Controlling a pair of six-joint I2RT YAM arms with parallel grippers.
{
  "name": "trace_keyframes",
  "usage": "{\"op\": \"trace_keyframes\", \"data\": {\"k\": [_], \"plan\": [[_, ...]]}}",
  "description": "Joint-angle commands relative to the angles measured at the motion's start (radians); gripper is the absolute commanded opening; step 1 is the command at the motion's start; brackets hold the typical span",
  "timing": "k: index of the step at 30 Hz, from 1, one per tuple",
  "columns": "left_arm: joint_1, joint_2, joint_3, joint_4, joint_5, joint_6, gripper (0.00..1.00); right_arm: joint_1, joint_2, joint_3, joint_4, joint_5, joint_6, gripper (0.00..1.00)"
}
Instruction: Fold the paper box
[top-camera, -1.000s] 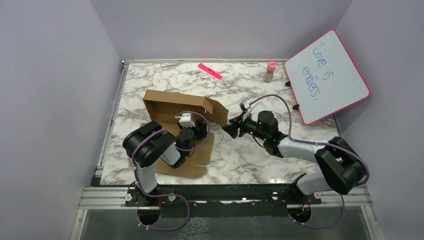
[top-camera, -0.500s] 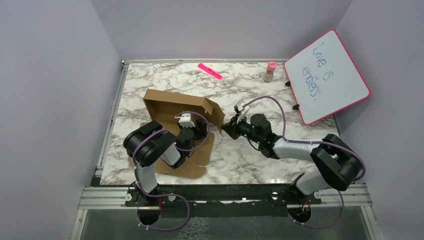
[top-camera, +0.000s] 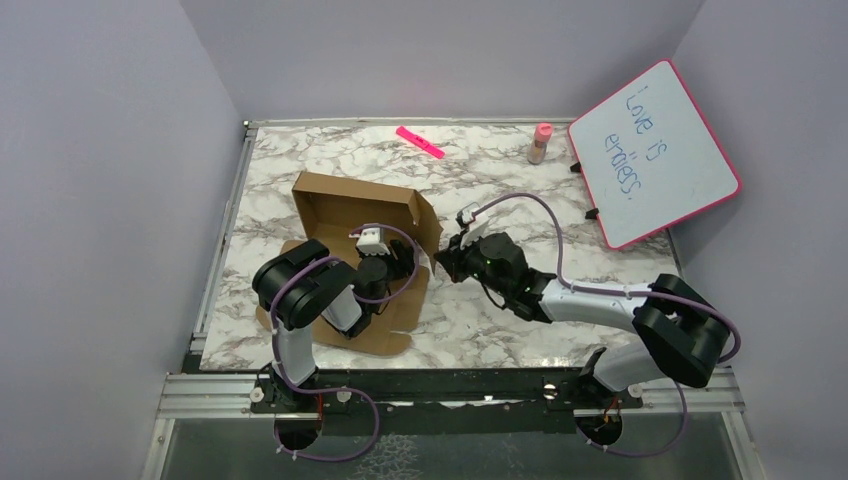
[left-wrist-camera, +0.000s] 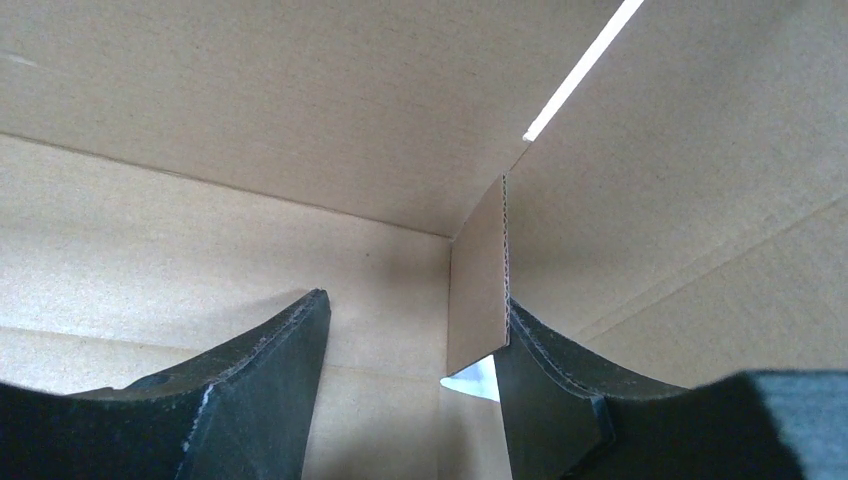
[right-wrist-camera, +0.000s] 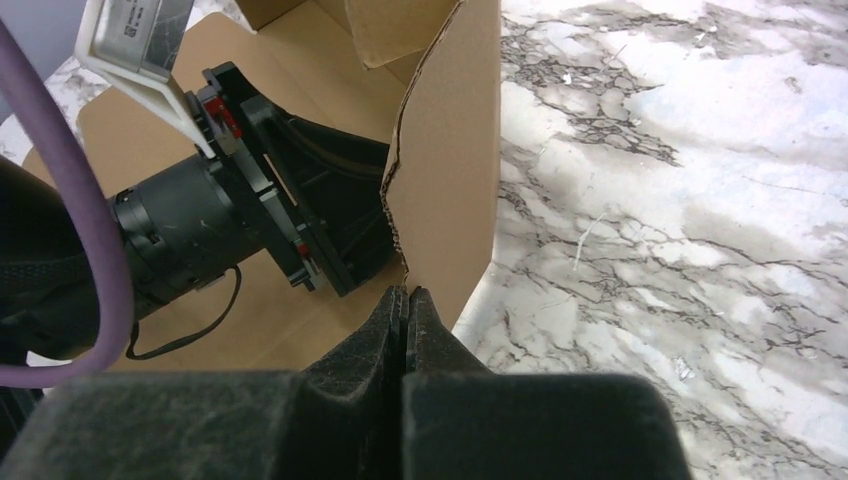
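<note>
The brown paper box (top-camera: 345, 205) stands half formed left of centre on the marble table (top-camera: 520, 190), with its back and side walls up and its front panel flat under the left arm. My left gripper (left-wrist-camera: 410, 300) is open inside the box, facing an inner corner (left-wrist-camera: 455, 235). An upright tab edge (left-wrist-camera: 480, 280) rests against its right finger (left-wrist-camera: 560, 390). My right gripper (top-camera: 440, 265) is shut, its tips (right-wrist-camera: 406, 295) pinching the lower edge of the right side flap (right-wrist-camera: 450, 150). The left gripper (right-wrist-camera: 330, 230) shows just behind that flap.
A pink-framed whiteboard (top-camera: 655, 155) leans at the back right, with a pink bottle (top-camera: 540, 143) beside it. A pink marker (top-camera: 420, 142) lies at the back. Grey walls enclose the table, and a metal rail (top-camera: 225, 240) runs along its left edge.
My right gripper moved left to the right side flap and shut on its edge. The flap swung from splayed outward to nearly upright. The left gripper stayed inside the box.
</note>
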Motion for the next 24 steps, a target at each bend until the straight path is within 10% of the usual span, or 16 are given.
{"op": "trace_keyframes", "data": {"k": [1, 24], "plan": [[0.000, 0.039, -0.020, -0.064, 0.076, -0.035, 0.61, 0.047, 0.004, 0.033, 0.016, 0.068, 0.072, 0.02], [0.000, 0.045, -0.038, -0.026, 0.077, -0.024, 0.60, 0.068, 0.066, -0.043, 0.220, 0.039, 0.064, 0.33]]}}
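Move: Right in front of the right hand's shut fingertips is the box's right side flap, splayed outward, its middle about 6 cm ahead, 1 cm to the left and level in height. The left hand sits inside the box, some 3 cm farther out and 7 cm to the left, about 7 cm lower. The box's open front panel lies 9 cm nearer, 13 cm to the right hand's left, 10 cm below. For the left hand the flap stands 3 cm ahead, 6 cm right, 5 cm above. Pushing the right side flap in towards the box from outside, the right hand goes about 2.5 cm to the left, drawing back a good centimetre early on. Its fingers, shut at first against the flap's near lower corner, open to roughly a third, and the right finger ends on the outer face. The wrist barely turns; the left hand holds its place inside. ##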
